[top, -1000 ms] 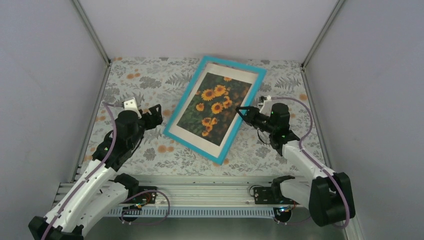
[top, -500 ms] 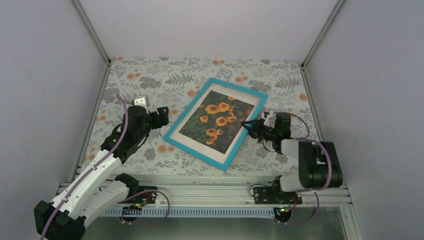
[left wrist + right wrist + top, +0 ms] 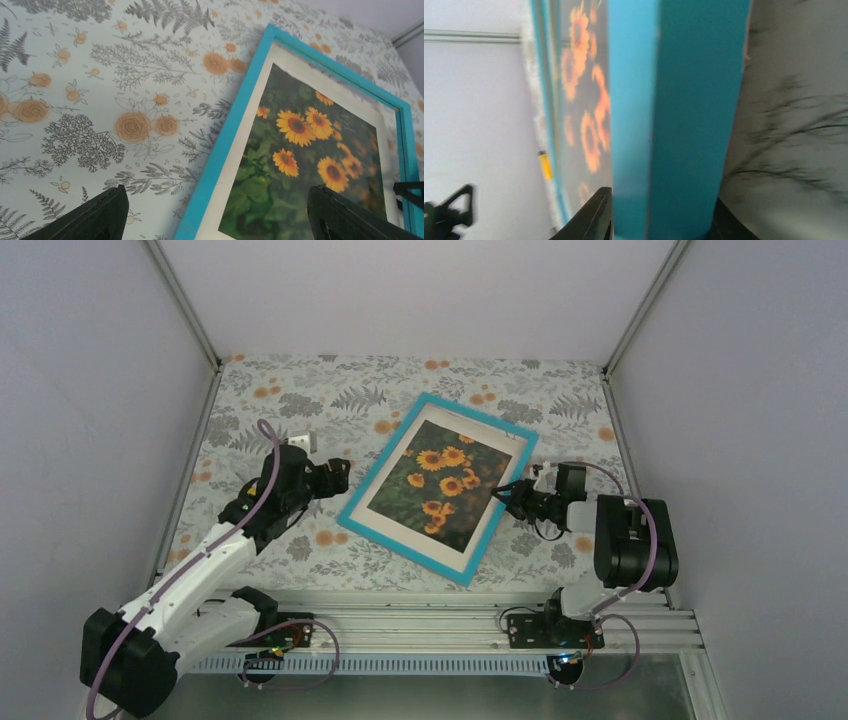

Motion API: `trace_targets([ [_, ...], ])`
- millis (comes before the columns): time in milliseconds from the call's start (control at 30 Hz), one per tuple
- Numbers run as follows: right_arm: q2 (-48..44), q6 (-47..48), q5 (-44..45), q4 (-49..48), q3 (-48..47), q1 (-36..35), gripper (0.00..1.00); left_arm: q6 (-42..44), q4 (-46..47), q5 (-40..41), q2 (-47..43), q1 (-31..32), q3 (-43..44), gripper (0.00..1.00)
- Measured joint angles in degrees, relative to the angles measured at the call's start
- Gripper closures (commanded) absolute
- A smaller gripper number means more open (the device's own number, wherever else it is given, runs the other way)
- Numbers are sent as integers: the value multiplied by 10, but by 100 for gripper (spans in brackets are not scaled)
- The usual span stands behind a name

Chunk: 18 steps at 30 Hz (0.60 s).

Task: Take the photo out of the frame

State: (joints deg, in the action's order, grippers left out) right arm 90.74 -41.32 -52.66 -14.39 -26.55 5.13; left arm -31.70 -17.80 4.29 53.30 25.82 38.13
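The frame (image 3: 364, 523), with its turquoise border, lies askew on the flowered table, and the sunflower photo (image 3: 441, 484) sits inside it behind a cream mat. My right gripper (image 3: 506, 492) is at the frame's right edge. In the right wrist view the frame's blue rim (image 3: 674, 100) fills the gap between the two fingers of the right gripper (image 3: 663, 210), with the photo (image 3: 584, 115) blurred to the left. My left gripper (image 3: 338, 473) is open just left of the frame. In its own view the left gripper (image 3: 216, 200) straddles the blue border (image 3: 225, 145) and part of the photo (image 3: 300, 150) from above.
The flower-patterned table cover (image 3: 290, 400) reaches grey walls on three sides. Metal posts (image 3: 185, 305) stand at the back corners. The arm bases sit on a rail (image 3: 420, 625) along the near edge.
The frame has come down from a raised tilt to lie flatter and nearer. My right gripper moved down and right with its edge. My left gripper moved right toward the frame's left border.
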Motion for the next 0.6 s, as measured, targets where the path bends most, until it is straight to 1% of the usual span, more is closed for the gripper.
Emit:
trace_targets([
  [67, 1, 32, 40, 23, 0, 2, 57, 6, 3, -9, 17, 0, 0, 11],
  [133, -1, 57, 49, 32, -3, 6, 52, 11, 7, -17, 31, 0, 0, 11],
  [200, -7, 79, 58, 40, -8, 6, 49, 14, 14, -24, 47, 0, 0, 12],
  [333, -37, 104, 100, 70, -12, 6, 46, 24, 26, -37, 76, 0, 0, 12],
  [467, -82, 127, 174, 122, -16, 4, 44, 33, 35, -44, 113, 2, 0, 14],
  [600, -120, 137, 240, 164, -23, -16, 43, 46, 49, -52, 172, 10, 6, 15],
])
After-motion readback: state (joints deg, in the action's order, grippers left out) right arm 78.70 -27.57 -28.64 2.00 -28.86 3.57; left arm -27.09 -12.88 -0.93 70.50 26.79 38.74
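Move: The frame with the sunflower photo lies face up between the hands, its right border between the right hand's fingers; its middle is about 12 cm to this hand's left, level ahead and some 1 cm lower. From the left hand, the frame's middle is roughly 17 cm to the right, 1 cm farther out and 16 cm below. The yellow-handled tool lies about 21 cm to the left hand's left, 1 cm farther out, also some 16 cm below. The right fingers let go of the frame's right border, opening to about half, while the hand dips slightly and draws back right some 5 cm, the fingers tipping more steeply down towards the table. Meanwhile the left hand, open and empty, sinks about 7 cm and slides 3 cm right over the frame's left border, its fingers also tilting down. ##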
